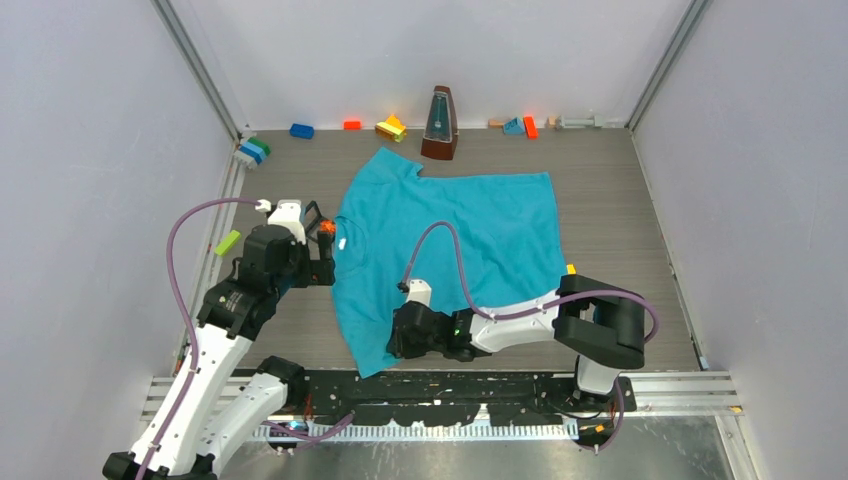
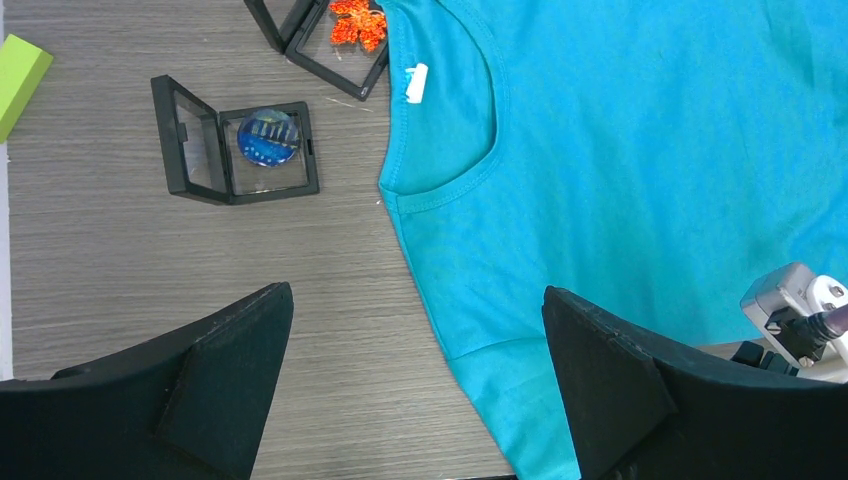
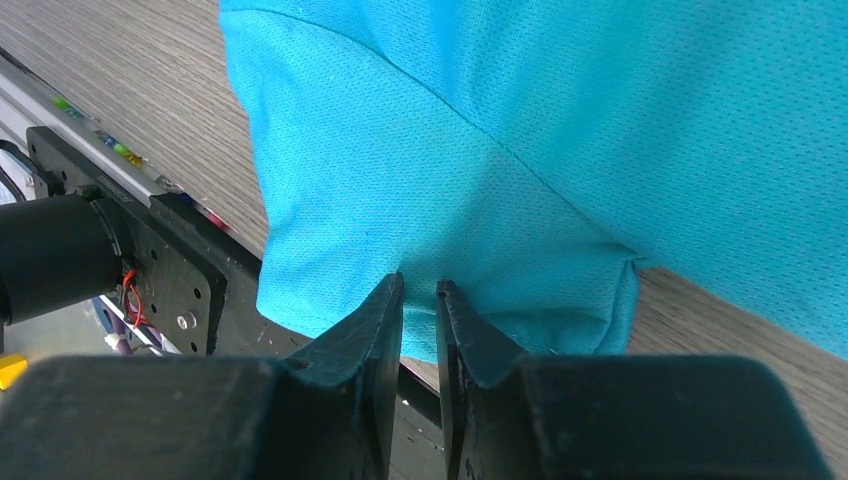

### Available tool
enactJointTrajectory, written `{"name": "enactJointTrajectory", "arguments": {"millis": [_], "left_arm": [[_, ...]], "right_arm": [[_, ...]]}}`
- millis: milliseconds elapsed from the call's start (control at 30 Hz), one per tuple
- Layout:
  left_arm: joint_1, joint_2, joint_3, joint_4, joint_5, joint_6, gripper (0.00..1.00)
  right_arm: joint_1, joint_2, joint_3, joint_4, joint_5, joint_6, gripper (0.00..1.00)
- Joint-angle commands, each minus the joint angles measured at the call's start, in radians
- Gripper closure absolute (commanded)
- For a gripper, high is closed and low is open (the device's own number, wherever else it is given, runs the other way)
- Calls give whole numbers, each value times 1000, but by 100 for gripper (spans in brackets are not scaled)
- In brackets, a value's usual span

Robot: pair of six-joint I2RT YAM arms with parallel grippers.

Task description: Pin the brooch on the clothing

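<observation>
The clothing (image 1: 450, 235), a teal T-shirt, lies spread on the table with its white neck label (image 2: 416, 82) at the collar on the left. Left of the collar stand two open black cases. One holds a round blue brooch (image 2: 268, 138), the other an orange flower-shaped brooch (image 2: 358, 22). My left gripper (image 2: 416, 300) hovers open and holds nothing, above the shirt's left edge and the bare table below the collar. My right gripper (image 3: 420, 285) is at the shirt's near left corner (image 1: 375, 345). It is slightly open, and the fabric lies beneath its tips.
A lime-green block (image 2: 20, 75) lies at the table's left edge. A brown metronome (image 1: 439, 123) and several small toy blocks, such as a blue one (image 1: 301, 130), line the back wall. The black mounting rail (image 3: 170, 270) runs just under the shirt's near left corner.
</observation>
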Motion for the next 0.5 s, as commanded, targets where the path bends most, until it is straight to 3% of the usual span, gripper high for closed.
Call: {"name": "enactJointTrajectory", "arguments": {"millis": [0,167,467], "left_arm": [[3,7,0,60,2,14,0],[3,77,23,86,18,12,0],[43,317,126,167,96,-7,0]], "right_arm": [[15,-5,-2,-97,28,-22,75],[16,-51,83,-175,72,-89,68],[11,-270,176,-235,192,-269,32]]}}
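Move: The shirt's neckline lies about 10 cm ahead of the left hand, 5 cm to its right and some 18 cm below. At that same depth, the blue brooch in its case is about 8 cm ahead and 7 cm left, and the orange brooch about 15 cm ahead and 1 cm left. The right hand's nearly shut fingertips are down on the shirt's sleeve end, its middle about 2 cm to their left; the neckline is some 22 cm ahead of that hand and 10 cm left. The right hand comes free of the shirt's sleeve end, going almost straight up about 6 cm and speeding up, while its fingers spread from nearly shut to over half open and the hand tilts some 10 degrees. Meanwhile the left hand, empty and wide open, sets off forward about 3 cm, sinking 2 cm and easing a little to its right towards the neckline, fingers tipping slightly more downward, still clear of both brooch cases and the cloth. ##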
